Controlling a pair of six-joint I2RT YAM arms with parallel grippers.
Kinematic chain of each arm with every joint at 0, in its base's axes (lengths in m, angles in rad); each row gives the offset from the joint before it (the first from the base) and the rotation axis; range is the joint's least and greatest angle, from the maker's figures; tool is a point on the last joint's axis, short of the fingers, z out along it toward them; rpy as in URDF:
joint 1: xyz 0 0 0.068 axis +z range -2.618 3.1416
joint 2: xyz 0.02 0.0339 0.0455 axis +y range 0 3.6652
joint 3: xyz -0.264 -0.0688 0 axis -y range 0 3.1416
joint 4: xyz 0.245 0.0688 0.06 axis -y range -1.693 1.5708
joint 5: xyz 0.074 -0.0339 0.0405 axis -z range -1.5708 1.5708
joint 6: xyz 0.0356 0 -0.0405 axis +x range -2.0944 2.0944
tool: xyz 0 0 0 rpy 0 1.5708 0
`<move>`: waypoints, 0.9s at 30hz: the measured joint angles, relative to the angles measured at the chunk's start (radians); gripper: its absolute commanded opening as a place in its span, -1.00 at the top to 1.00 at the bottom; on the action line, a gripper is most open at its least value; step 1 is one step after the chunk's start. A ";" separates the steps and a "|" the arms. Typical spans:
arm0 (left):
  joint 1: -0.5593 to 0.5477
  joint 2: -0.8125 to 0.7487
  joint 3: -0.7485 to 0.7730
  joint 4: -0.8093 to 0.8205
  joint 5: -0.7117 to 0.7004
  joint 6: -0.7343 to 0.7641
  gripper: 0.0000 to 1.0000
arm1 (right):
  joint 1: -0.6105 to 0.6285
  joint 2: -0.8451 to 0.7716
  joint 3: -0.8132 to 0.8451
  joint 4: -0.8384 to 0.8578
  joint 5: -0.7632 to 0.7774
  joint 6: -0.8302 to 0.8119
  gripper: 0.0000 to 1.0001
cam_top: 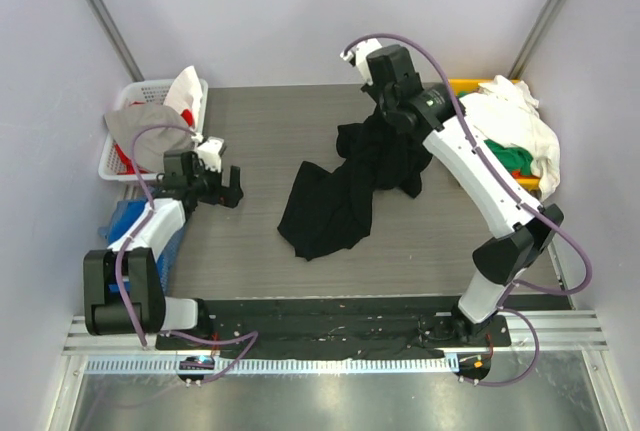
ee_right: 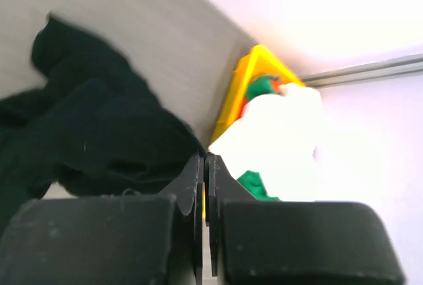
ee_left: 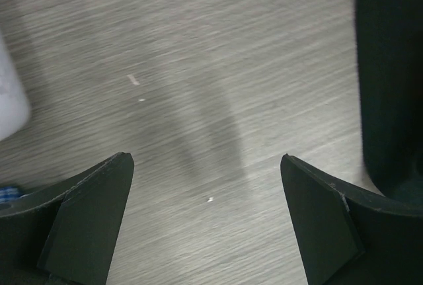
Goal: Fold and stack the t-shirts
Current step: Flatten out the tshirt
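A large black t-shirt [cam_top: 335,196] lies crumpled in the middle of the table, and its upper end rises to my right gripper [cam_top: 378,116]. In the right wrist view the right gripper [ee_right: 205,158] is shut, with the black t-shirt [ee_right: 99,126] pinched at its tips. A white t-shirt [cam_top: 510,126] and a green t-shirt [cam_top: 515,161] are piled in the yellow bin [cam_top: 470,84] at the right. My left gripper [cam_top: 232,186] hovers low over the table's left side, apart from the shirt. The left gripper [ee_left: 206,159] is open with only bare table between its fingers, and the black t-shirt [ee_left: 390,67] shows at the right edge.
A white basket [cam_top: 125,101] holding grey, white and red cloths stands at the back left. Something blue [cam_top: 125,216] lies beside the left arm. The yellow bin [ee_right: 241,86] with the white t-shirt [ee_right: 277,139] sits against the right wall.
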 measured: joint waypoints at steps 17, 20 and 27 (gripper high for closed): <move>-0.143 0.035 0.057 -0.058 0.031 0.006 -0.99 | -0.119 0.068 0.295 0.192 0.077 -0.119 0.98; -0.196 0.041 0.108 -0.115 0.089 0.018 -0.94 | -0.125 0.084 0.318 0.227 0.085 -0.142 0.98; -0.376 0.087 0.246 -0.250 0.182 0.057 -0.89 | -0.130 0.098 0.290 0.254 0.101 -0.157 0.98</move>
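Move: From the open left hand, the middle of the t-shirt's part still lying on the table is about 25 cm right, 5 cm back and 7 cm below; the white basket is some 19 cm left and 13 cm ahead. The right hand already holds the shirt's raised part, with that lying part about 16 cm left, 12 cm back and 32 cm below. The yellow bin is roughly 29 cm to its right and 7 cm ahead. Right hand hoists the pinched t-shirt 12 cm, drawing forward-right; open left sweeps 15 cm right, towards the shirt. ##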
